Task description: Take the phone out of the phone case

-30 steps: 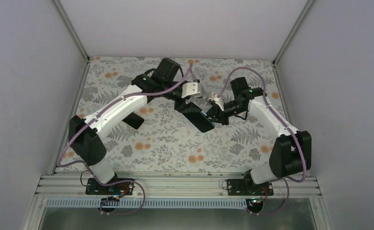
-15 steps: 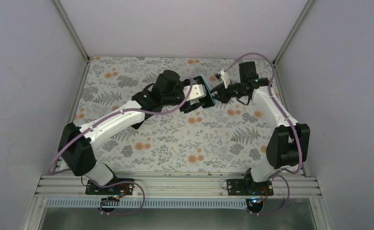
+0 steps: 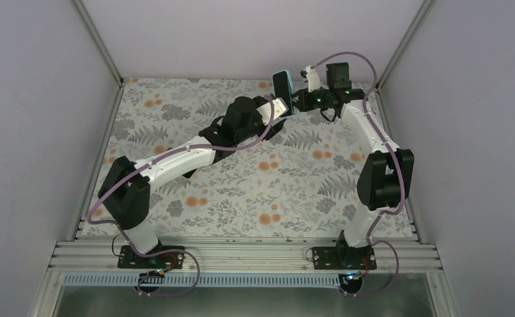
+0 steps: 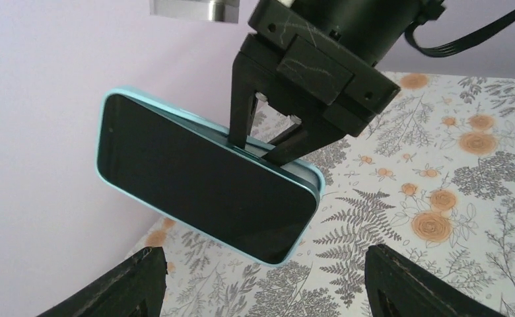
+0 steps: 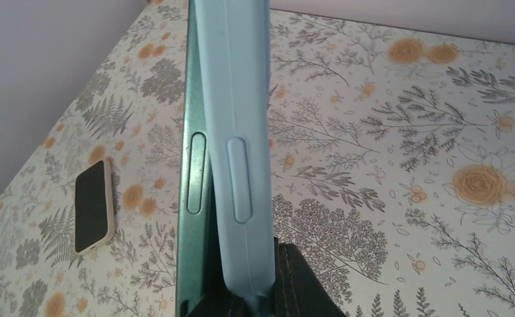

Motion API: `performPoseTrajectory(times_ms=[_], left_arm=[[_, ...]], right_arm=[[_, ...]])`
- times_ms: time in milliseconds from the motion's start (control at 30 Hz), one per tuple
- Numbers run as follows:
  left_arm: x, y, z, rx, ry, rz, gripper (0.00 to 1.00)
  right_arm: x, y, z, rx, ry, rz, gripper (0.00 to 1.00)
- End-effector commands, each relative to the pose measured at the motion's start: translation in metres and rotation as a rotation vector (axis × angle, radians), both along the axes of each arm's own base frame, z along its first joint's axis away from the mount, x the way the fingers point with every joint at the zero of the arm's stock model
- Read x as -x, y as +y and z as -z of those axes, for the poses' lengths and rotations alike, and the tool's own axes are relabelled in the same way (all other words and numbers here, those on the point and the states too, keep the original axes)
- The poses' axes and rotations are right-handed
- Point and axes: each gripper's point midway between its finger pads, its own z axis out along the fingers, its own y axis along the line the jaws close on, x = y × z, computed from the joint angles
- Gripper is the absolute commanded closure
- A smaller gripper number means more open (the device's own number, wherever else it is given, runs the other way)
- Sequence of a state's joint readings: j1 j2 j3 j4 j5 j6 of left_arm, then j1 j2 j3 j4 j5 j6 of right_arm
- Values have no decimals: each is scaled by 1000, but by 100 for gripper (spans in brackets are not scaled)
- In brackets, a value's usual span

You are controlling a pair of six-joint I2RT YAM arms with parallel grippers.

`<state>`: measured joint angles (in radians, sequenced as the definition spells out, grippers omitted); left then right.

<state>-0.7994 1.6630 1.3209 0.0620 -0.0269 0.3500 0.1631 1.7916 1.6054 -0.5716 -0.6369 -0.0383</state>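
The phone (image 4: 202, 175), black screen facing the left wrist camera, sits in a light blue phone case (image 5: 235, 132) held in the air near the back wall (image 3: 282, 92). My right gripper (image 5: 255, 290) is shut on the case's long edge, where the case lip stands a little off the phone's green side (image 5: 195, 165). In the left wrist view its black fingers (image 4: 241, 119) pinch that upper edge. My left gripper (image 4: 265, 271) is open just below and in front of the phone, touching nothing, its fingertips wide apart (image 3: 276, 112).
A second phone in a white case (image 5: 94, 206) lies flat on the floral table (image 3: 261, 191), partly under the left arm in the top view. The back wall and right corner post (image 3: 390, 59) are close behind the right gripper.
The right arm has lifted the cased phone from above mid-table up to the back wall. The left arm has followed it there, its gripper now off the phone.
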Motion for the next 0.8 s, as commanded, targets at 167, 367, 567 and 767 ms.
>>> performPoseTrajectory(times_ms=[167, 367, 567, 767], left_arm=[[-33, -22, 3, 71, -18, -107, 25], [-42, -23, 8, 94, -18, -148, 25], [-50, -27, 6, 112, -23, -175, 25], [-52, -36, 5, 113, -31, -168, 26]], right_arm=[[-21, 7, -55, -114, -124, 71, 96], [-24, 11, -57, -123, -123, 63, 96], [-22, 16, -54, -124, -131, 54, 96], [-19, 21, -56, -127, -139, 47, 96]])
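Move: The phone, partly prised from its light-blue case, has its middle about 7 cm ahead of the left hand, 3 cm right and some 3 cm below. The case lies just behind it, about 8 cm ahead of that hand, 4 cm right and 3 cm below. From the right hand, whose fingers already grip the case's rim, the phone's middle is about 2 cm ahead, 3 cm left and 2 cm below. Still pinching the peeled-back case rim, the right hand carries case and phone some 2 cm forward and 2 cm up, with a slight drift left. The left hand closes in on the phone's near end, fingers kept wide open: about 5 cm forward and 2 to 3 cm right, dipping nearly 4 cm before rising partway, while turning about 10 degrees counter-clockwise. No touch by its fingers can be made out. ##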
